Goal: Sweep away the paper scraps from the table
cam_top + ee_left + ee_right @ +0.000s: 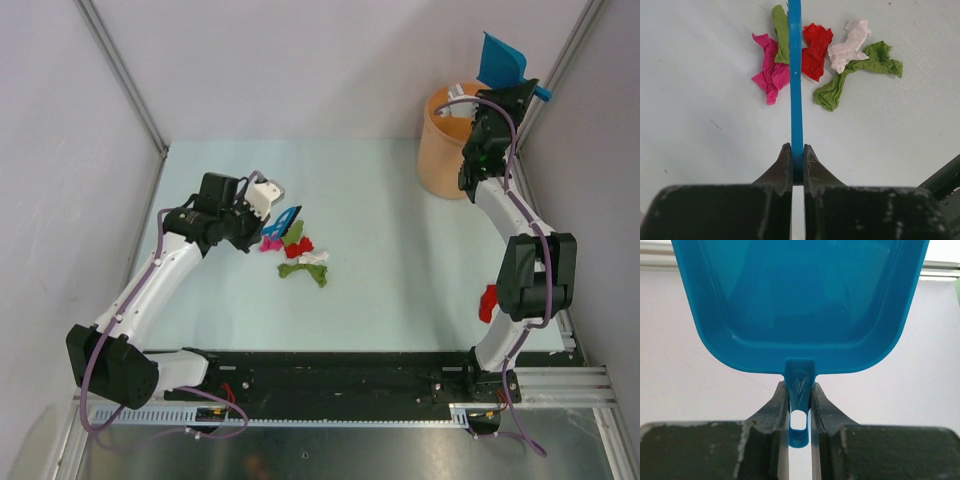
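Several paper scraps [303,258] lie in a cluster on the table [400,260]. In the left wrist view they show as a magenta wad [771,72], a red one [816,50], a white one [850,42] and two green ones [855,75]. My left gripper [797,147] is shut on a thin blue sweeper blade [796,75] that is held in the air above the table. My right gripper [799,387] is shut on the handle of the blue dustpan [800,305]. It holds the dustpan [500,62] high at the back right.
An orange bin [445,150] stands at the table's back right corner, below the raised dustpan. A red piece [487,300] lies by the right arm's elbow, partly hidden. Grey walls with metal posts close in both sides. The black base rail [340,375] runs along the near edge.
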Tool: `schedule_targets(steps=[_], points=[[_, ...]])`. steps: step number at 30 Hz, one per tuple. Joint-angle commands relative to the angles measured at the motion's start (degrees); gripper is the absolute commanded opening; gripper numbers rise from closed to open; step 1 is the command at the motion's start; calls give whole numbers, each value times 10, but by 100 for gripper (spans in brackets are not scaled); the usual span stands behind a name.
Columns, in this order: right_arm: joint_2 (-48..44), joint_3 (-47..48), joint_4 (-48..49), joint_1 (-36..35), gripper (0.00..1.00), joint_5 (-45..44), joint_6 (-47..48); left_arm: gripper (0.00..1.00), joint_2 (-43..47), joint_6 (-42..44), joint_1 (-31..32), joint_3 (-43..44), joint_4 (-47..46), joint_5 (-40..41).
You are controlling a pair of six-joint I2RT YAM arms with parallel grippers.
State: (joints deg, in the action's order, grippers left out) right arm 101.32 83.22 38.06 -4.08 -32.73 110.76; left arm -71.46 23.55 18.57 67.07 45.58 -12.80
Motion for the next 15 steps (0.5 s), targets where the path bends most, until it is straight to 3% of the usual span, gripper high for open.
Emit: schedule_targets(steps=[1,5,7,15], points=[[-31,-18,47,11,0,28,47,0,13,10,-3,-1,-8,-12],[-45,9,26,-4,0,-12,-41,0,10,4,-3,5,-8,-18],[-59,45,-11,-26,0,-49,-152,0,8,4,-3,9,-8,-23],[-196,67,-376,-131,0,-19,-576,0,-3,-8,-2,16,-8,-50]])
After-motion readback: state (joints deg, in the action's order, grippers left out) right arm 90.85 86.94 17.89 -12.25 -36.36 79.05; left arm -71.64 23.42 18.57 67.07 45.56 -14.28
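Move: The paper scraps, piled beside the left hand's brush, lie far to the right hand's left: about 46 cm left, 15 cm back and some 42 cm below. The bin's middle is only about 7 cm left of the right hand, 5 cm ahead and 28 cm down; a lone red scrap lies roughly 29 cm back and 3 cm left, on the table. From the left hand the pile is about 6 cm ahead, 8 cm right and 17 cm below. The right hand, gripping the already empty dustpan by its handle, dips about a centimetre over the bin and then swings away to its left, back and slightly up, some 7 cm in all, quickening towards the scrap pile. As it goes, the wrist rolls the pan back out of its tipped pose, left side rising by nearly 30 degrees, with a small counter-clockwise turn, while the fingers keep their hold. ##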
